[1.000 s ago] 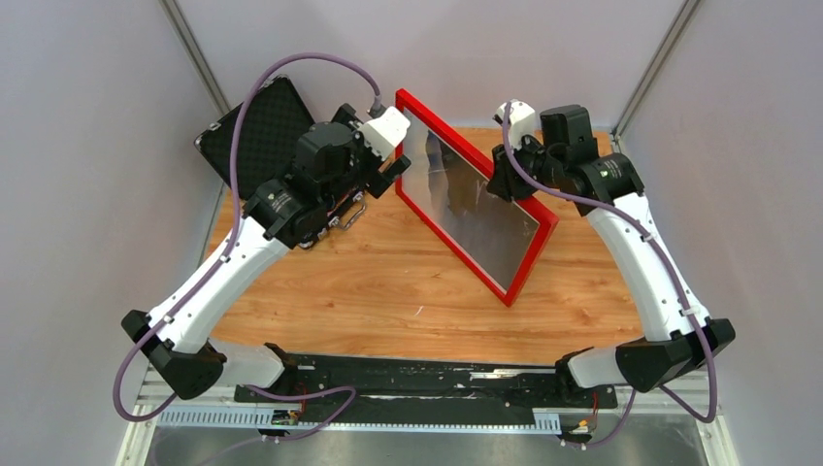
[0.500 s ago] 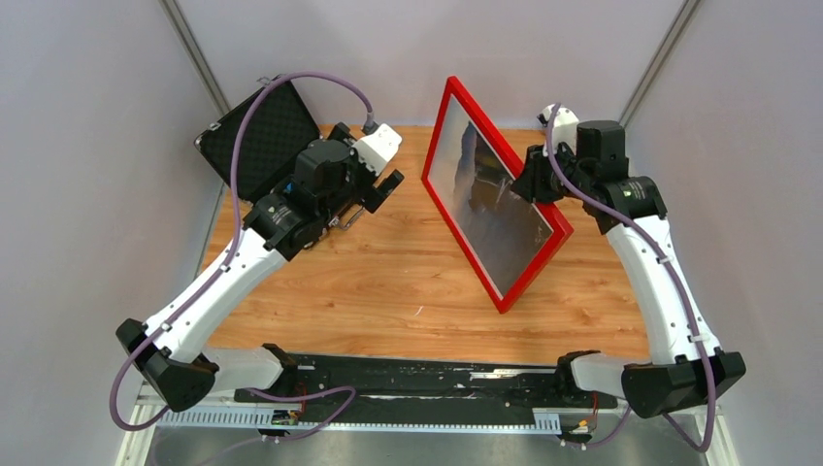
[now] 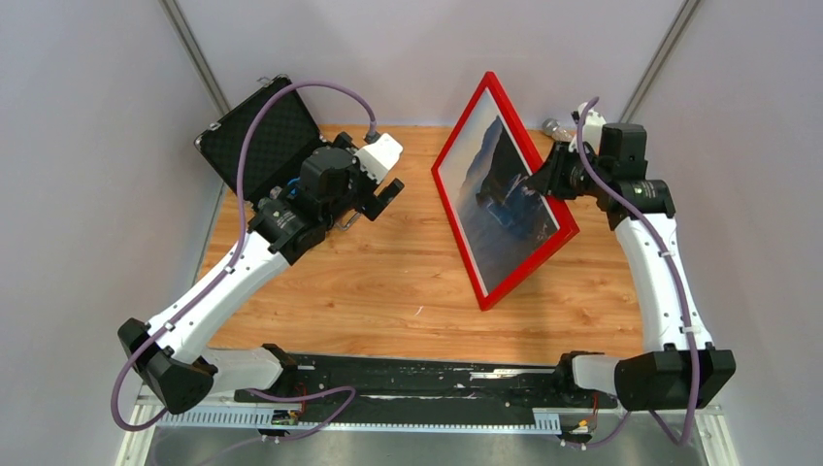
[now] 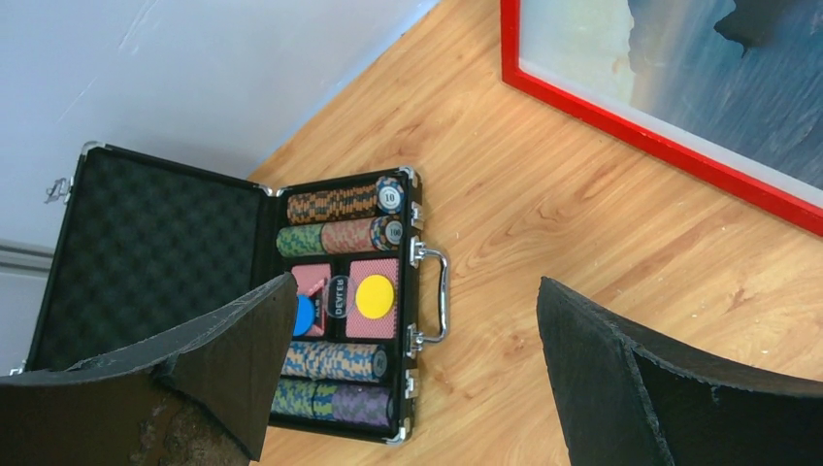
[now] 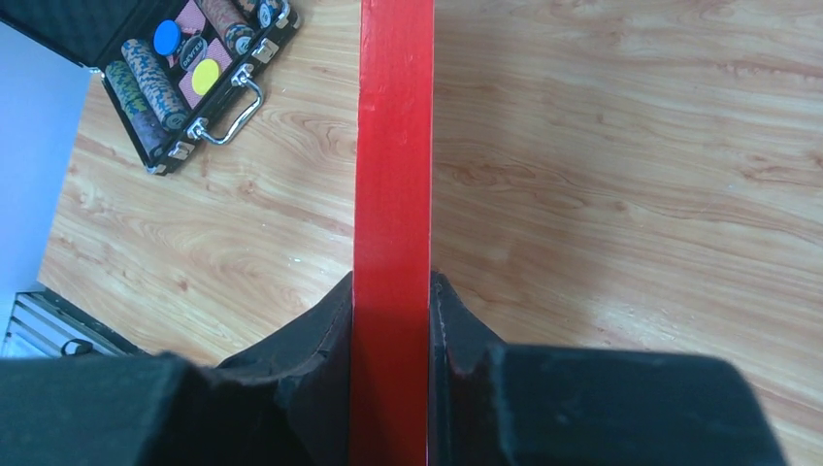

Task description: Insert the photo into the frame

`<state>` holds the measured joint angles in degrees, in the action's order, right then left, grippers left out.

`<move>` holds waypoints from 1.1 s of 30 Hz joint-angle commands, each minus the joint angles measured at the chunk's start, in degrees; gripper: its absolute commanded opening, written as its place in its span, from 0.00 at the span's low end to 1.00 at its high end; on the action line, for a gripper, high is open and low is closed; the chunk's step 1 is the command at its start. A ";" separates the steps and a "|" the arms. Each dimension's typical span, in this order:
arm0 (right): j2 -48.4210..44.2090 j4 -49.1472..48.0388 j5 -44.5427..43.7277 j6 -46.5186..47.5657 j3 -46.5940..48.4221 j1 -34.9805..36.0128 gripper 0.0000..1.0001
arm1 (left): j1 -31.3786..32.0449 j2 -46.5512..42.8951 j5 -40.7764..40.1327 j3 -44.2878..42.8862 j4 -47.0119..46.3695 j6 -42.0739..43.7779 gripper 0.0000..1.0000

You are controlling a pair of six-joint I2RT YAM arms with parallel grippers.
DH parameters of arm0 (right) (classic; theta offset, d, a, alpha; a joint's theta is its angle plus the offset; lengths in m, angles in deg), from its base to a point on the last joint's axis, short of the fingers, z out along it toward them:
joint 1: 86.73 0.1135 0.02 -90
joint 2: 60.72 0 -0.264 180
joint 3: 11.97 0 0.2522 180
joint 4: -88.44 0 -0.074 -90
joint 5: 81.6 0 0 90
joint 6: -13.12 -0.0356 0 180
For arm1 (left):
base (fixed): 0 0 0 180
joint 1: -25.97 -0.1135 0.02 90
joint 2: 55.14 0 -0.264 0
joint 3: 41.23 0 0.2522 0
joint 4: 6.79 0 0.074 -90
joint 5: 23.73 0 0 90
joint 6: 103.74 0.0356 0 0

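The red frame (image 3: 463,122) hangs tilted above the right half of the table, one corner low near the wood. Behind its glass shows the photo (image 3: 500,199) of blue sea and dark cliffs. My right gripper (image 3: 545,178) is shut on the frame's right edge. In the right wrist view the red edge (image 5: 393,146) runs straight up between the pads of the right gripper (image 5: 391,291). My left gripper (image 3: 380,202) hovers open and empty, left of the frame and apart from it. The left wrist view of that gripper (image 4: 415,286) shows part of the open chip case and some wood between its fingers, with the frame (image 4: 621,128) and photo (image 4: 699,68) at upper right.
An open black foam-lined case (image 3: 262,136) stands at the back left corner. It holds rows of poker chips (image 4: 330,206) and cards, and its metal handle (image 4: 442,296) faces the table's middle. Grey walls close in the left, back and right sides.
My right gripper has swung the frame to the right, turning its face so the photo now shows. My left gripper has come down a little, left of the frame.
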<state>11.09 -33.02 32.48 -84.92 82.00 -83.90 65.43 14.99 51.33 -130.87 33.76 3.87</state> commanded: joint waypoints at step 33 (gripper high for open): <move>-7.07 -24.54 17.55 -17.66 -28.02 -11.17 0.00 | -1.81 -0.82 7.29 5.88 -5.68 -5.78 1.00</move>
<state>6.17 -51.29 48.37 -103.91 56.03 -95.44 64.10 14.99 57.23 -125.52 30.87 -0.09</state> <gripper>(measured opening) 0.239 0.998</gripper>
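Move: Below the right hand, which pinches the red frame's right-hand rim, bare table waits about 28 cm down, some 8 cm left and 3 cm back. The frame's middle hangs about 8 cm left of that hand, roughly level in reach and 12 cm below. The glitter tube lies about 15 cm ahead and 15 cm right, 27 cm down. From the left hand the bare spot is about 21 cm right, 3 cm back and 30 cm below. Lowering the frame towards the table, the right hand sinks about 8 cm, easing a couple of centimetres to its right at first and drawing slightly back later. The wrist rolls some 25 degrees, left side rising, with a smaller tip down and clockwise turn, and the fingers keep their pinch on the rim. The left hand, wide open and touching nothing, sinks a few centimetres. ##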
